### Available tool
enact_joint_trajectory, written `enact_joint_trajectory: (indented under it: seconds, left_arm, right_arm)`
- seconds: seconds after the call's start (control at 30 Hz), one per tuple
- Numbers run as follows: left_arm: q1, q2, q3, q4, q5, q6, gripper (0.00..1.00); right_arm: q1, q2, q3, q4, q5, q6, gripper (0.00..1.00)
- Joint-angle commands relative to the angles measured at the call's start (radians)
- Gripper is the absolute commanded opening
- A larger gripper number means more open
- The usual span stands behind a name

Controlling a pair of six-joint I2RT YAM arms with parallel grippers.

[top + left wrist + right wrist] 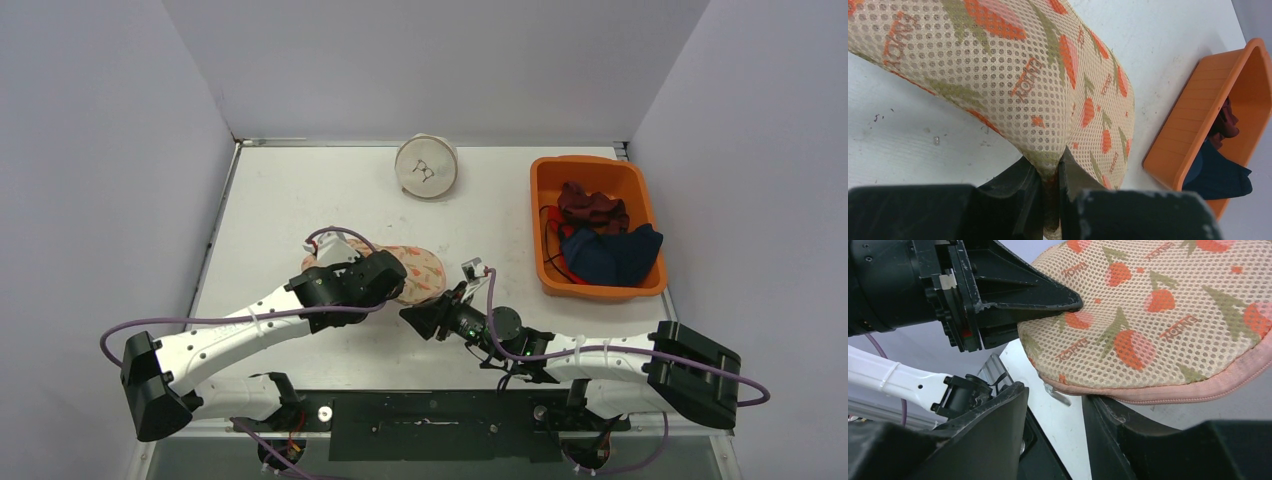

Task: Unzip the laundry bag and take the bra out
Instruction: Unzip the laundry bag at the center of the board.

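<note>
The laundry bag (418,270), beige mesh printed with orange strawberries and edged by a pink zipper, is held up over mid-table. My left gripper (1050,165) is shut on a pinch of its mesh (1038,75) and holds that edge up. In the right wrist view the bag (1158,325) hangs just above my right gripper (1053,392). That gripper is open, and the silver zipper pull (1060,396) sits between its fingertips without touching them. In the top view the right gripper (425,318) is at the bag's near edge. The bra is hidden.
An orange bin (545,200) holding dark red and navy clothes stands at the right, also seen in the left wrist view as the orange bin (1198,115). A white round container (426,167) sits at the back middle. Grey walls close in three sides.
</note>
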Motion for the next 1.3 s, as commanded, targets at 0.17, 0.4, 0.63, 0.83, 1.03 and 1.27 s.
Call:
enact_joint_trajectory:
  seconds: [0.17,0.4,0.63,0.83,1.03,1.27]
  left_arm:
    - [-0.016,-0.030,0.007,0.042,-0.012,-0.018,0.00]
    - [-0.016,-0.031,0.002,0.045,-0.014,-0.020,0.00]
    - [-0.016,-0.034,-0.005,0.045,-0.018,-0.020,0.00]
    - [-0.016,-0.044,-0.018,0.049,-0.022,-0.017,0.00]
    - [-0.017,-0.053,-0.037,0.070,-0.014,-0.009,0.00]
    - [-0.018,-0.064,-0.045,0.075,-0.013,-0.005,0.00]
  right_arm:
    - [0.007,-0.024,-0.011,0.065,0.042,-0.005,0.34]
    - [0.008,-0.037,-0.018,0.065,0.026,-0.018,0.16]
    - [0.019,-0.059,-0.019,0.017,0.024,-0.041,0.06]
    - [0.032,-0.094,-0.017,-0.085,0.060,-0.059,0.05]
    - [0.037,-0.128,-0.004,-0.224,0.136,-0.070,0.05]
    - [0.039,-0.156,-0.023,-0.260,0.161,-0.070,0.06]
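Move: The zipper pull of the laundry bag sits almost between the right hand's open fingertips, about 1 cm ahead, 1 cm left and at the same height. The left fingers' pinch on the bag is about 4 cm ahead, 1 cm left and 3 cm above the right hand; the bag's middle is some 8 cm ahead, 6 cm left and 1 cm up. From the left hand the pull is about 3 cm back, level sideways and 3 cm below. Right fingers close, pinching the zipper pull, then draw about 2 cm right and down while left keeps hold. ##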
